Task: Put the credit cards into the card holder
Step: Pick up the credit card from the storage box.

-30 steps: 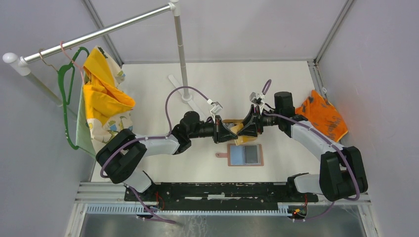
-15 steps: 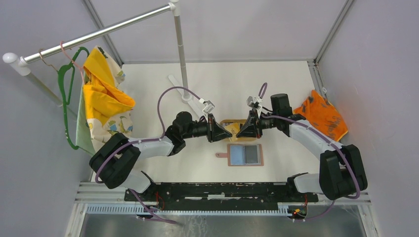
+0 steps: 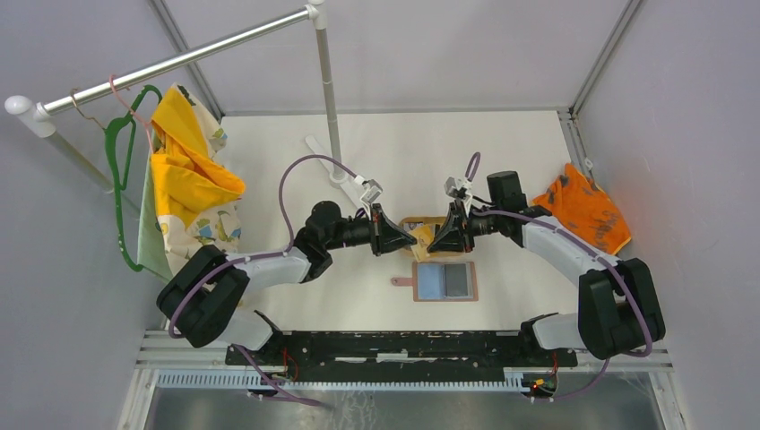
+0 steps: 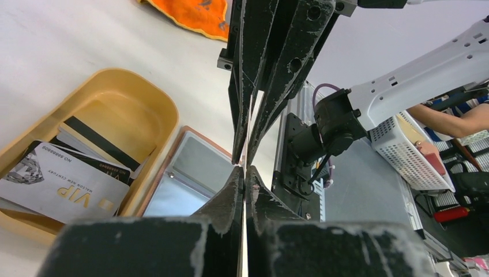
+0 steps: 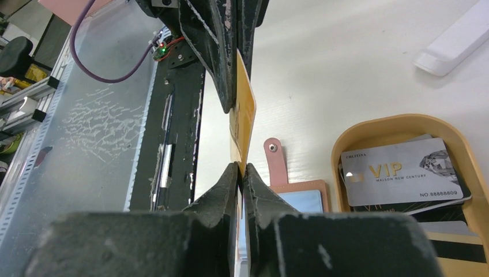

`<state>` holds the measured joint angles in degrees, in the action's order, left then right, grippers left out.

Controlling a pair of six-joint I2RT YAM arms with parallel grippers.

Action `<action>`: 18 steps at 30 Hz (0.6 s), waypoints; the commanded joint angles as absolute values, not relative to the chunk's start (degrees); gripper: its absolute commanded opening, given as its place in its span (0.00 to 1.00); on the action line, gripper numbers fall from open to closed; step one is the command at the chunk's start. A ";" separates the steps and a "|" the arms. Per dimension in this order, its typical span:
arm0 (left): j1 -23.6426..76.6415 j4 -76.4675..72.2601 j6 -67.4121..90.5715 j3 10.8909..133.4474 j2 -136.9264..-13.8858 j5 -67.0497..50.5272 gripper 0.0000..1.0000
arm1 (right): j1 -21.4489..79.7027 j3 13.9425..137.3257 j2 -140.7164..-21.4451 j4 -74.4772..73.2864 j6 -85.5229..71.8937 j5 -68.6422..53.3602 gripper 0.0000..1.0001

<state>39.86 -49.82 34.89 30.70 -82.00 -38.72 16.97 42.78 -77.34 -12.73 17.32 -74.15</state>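
Note:
A gold credit card (image 3: 419, 236) stands on edge above the near rim of the tan tray (image 3: 421, 220), pinched from both sides. My left gripper (image 3: 405, 238) is shut on its left end; in the left wrist view its jaws (image 4: 244, 170) press together on a thin edge. From the right, my right gripper (image 5: 241, 166) is shut on the same card (image 5: 245, 115). Just in front lies the open reddish-brown card holder (image 3: 445, 281), with a blue and a dark card in its slots. More credit cards, a silver VIP one (image 5: 398, 173) on top, lie in the tray (image 5: 398, 120).
An orange cloth (image 3: 587, 215) lies at the right edge of the table. Behind the tray stands a clothes-rail pole (image 3: 327, 90) on a white base, with yellow patterned cloth (image 3: 188, 179) and a green hanger at the left. The arm bases line the near edge.
The right gripper has closed on the gold card that the left gripper held. Both grippers and the card have shifted a little to the left.

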 commanded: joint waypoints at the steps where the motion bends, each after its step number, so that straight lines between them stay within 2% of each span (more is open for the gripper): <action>1: 39.69 -52.59 34.93 30.13 -80.11 -40.21 0.02 | 17.49 47.80 -77.45 -21.97 29.82 -71.09 0.21; 2: 39.69 -51.80 34.71 29.62 -79.68 -40.17 0.02 | 17.54 50.15 -77.37 -29.84 38.71 -67.91 0.29; 4: 39.57 -48.56 33.99 28.59 -78.69 -40.05 0.02 | 17.47 54.94 -77.07 -41.96 51.89 -60.96 0.36; 6: 39.60 -44.52 33.23 27.67 -77.61 -39.87 0.02 | 17.40 55.54 -75.26 -46.42 58.55 -54.43 0.42; 13: 40.05 -44.14 37.01 23.89 -78.56 -41.69 0.02 | 17.22 41.27 -59.98 -40.19 77.31 -37.69 0.62; 18: 40.42 -57.13 44.99 21.06 -83.89 -42.12 0.02 | 16.95 37.96 -58.68 -41.62 83.12 -30.37 0.64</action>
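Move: The gold card is pinched between my two hands, its middle about 3 cm to the right of my left hand point. The open card holder, where it goes, lies roughly 8 cm right, 4 cm back and 13 cm below my left hand. The storage box is some 6 cm ahead and 5 cm right, with the VIP card in it about 7 cm ahead and 1 cm right, both also some 12 cm down. From my right hand the holder is about 3 cm right, 3 cm back and 11 cm below. I open my right fingers wide and let go of the gold card, then swing that hand about 9 cm right and 5 cm down, after a brief push forward and back, rolling it and dipping its fingertips some 30 degrees. My left hand keeps its pinch and lowers the card about 5 cm towards the holder, also drawing back and slightly left. ##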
